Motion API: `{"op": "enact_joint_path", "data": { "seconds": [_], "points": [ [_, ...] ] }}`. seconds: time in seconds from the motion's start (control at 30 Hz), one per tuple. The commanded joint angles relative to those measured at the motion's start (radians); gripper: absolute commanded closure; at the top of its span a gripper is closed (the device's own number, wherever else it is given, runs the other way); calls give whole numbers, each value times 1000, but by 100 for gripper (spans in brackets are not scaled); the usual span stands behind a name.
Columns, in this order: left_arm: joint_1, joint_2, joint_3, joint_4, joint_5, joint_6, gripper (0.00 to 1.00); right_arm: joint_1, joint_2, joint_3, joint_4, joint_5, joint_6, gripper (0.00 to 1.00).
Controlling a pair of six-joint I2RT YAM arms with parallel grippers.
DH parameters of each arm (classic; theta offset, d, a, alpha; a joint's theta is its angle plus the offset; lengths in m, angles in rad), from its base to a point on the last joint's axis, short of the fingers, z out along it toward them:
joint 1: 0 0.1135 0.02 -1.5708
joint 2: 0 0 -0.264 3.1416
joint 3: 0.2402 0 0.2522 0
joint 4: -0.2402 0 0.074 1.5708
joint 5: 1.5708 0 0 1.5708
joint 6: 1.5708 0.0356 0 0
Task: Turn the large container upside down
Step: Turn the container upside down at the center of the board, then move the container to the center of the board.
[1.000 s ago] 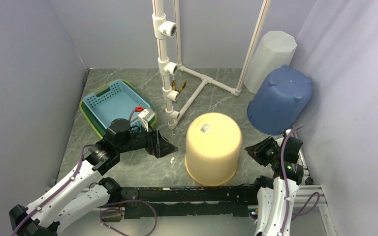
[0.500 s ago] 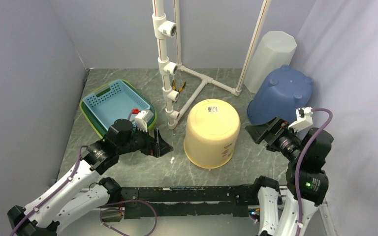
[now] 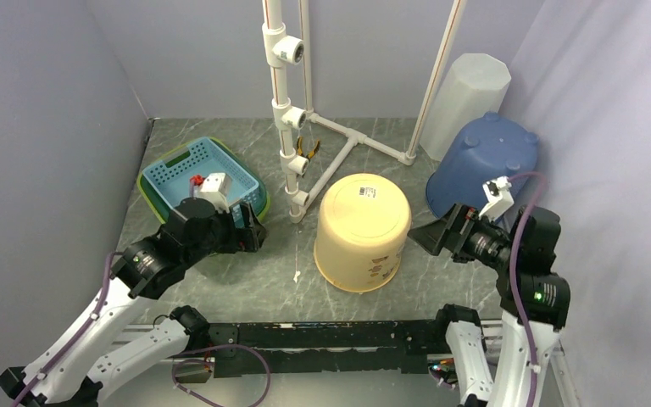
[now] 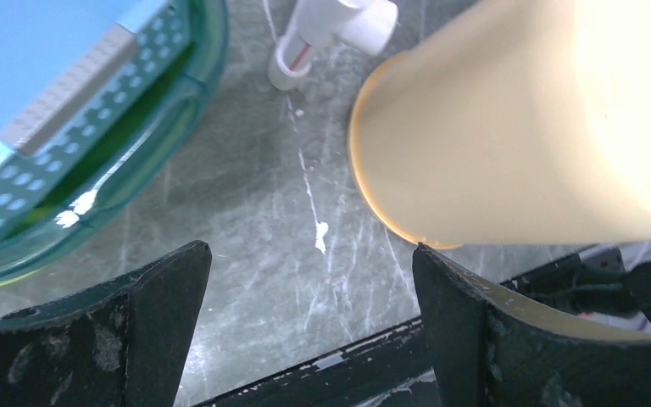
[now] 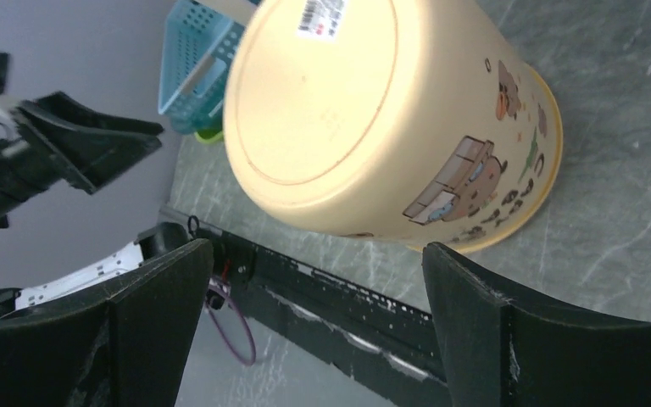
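Note:
The large container (image 3: 363, 231) is a cream-yellow bucket standing mouth-down on the grey table, its flat base with a barcode label facing up. The right wrist view shows cartoon prints on the bucket's side (image 5: 373, 127); the left wrist view shows its rim resting on the table (image 4: 517, 127). My left gripper (image 3: 253, 231) hovers open to the left of it, apart from it, with nothing between the fingers (image 4: 309, 248). My right gripper (image 3: 424, 239) is open just right of the bucket, pointing at its side without touching (image 5: 317, 246).
A blue basket in a green tray (image 3: 199, 174) sits at the back left beside my left arm. A white pipe frame (image 3: 292, 127) stands behind the bucket. An overturned blue tub (image 3: 483, 170) and a white bin (image 3: 466, 93) fill the back right corner. A black rail (image 3: 322, 335) runs along the near edge.
My right gripper has opened, risen and moved off the bucket's side. The bucket has shifted away from the near edge and settled mouth-down. My left gripper has drawn back to the left.

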Motion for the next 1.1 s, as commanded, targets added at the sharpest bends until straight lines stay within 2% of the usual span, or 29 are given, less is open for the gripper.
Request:
{"op": "enact_joint_path", "data": {
  "seconds": [0.0,0.1,0.27,0.33,0.4,0.47,0.6,0.7,0.8,0.87,1.07],
  "points": [
    [-3,34,100,-79,-154,16,6,56,91,87,-81,106,-88,2],
    [-3,79,158,-119,-221,26,6,76,144,203,-102,129,-87,1],
    [1,195,249,-196,-314,38,6,140,240,281,-139,230,-98,1],
    [12,242,289,-211,-318,50,6,179,278,338,-134,230,-86,1],
    [50,297,322,-214,-288,71,5,259,328,382,-143,312,-70,1],
    [107,359,370,-232,-235,75,5,422,398,411,-129,481,-10,1],
    [176,426,459,-273,-240,71,5,873,578,569,-119,934,120,0],
    [242,416,474,-261,-213,117,5,1064,736,714,-161,1098,122,0],
    [332,426,487,-288,-175,144,5,1241,850,811,-215,1352,140,0],
    [404,428,487,-296,-128,167,5,1326,858,776,-192,1493,151,0],
    [593,418,415,-250,33,189,5,1339,753,512,162,1390,35,0]
  ]
}}
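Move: The upturned container stands about 12 cm to the left of my right hand and 4 cm ahead, its middle some 18 cm lower. The blue bucket is about 20 cm ahead of that hand and 17 to its right; the pipe stand's foot is 15 ahead and 26 to the left. From my left hand the container lies about 22 cm to the right and 3 ahead, while the blue basket is some 17 ahead and 13 to the left. I swing my wide-open right hand about 16 cm left and 6 forward across the container's flat bottom, rising some 3 cm before sinking back, and roll it about 45 degrees, left side down. My left hand, also still open, draws away from the container, about 13 cm left and 9 forward, to over the basket, turning some 30 degrees counter-clockwise. ##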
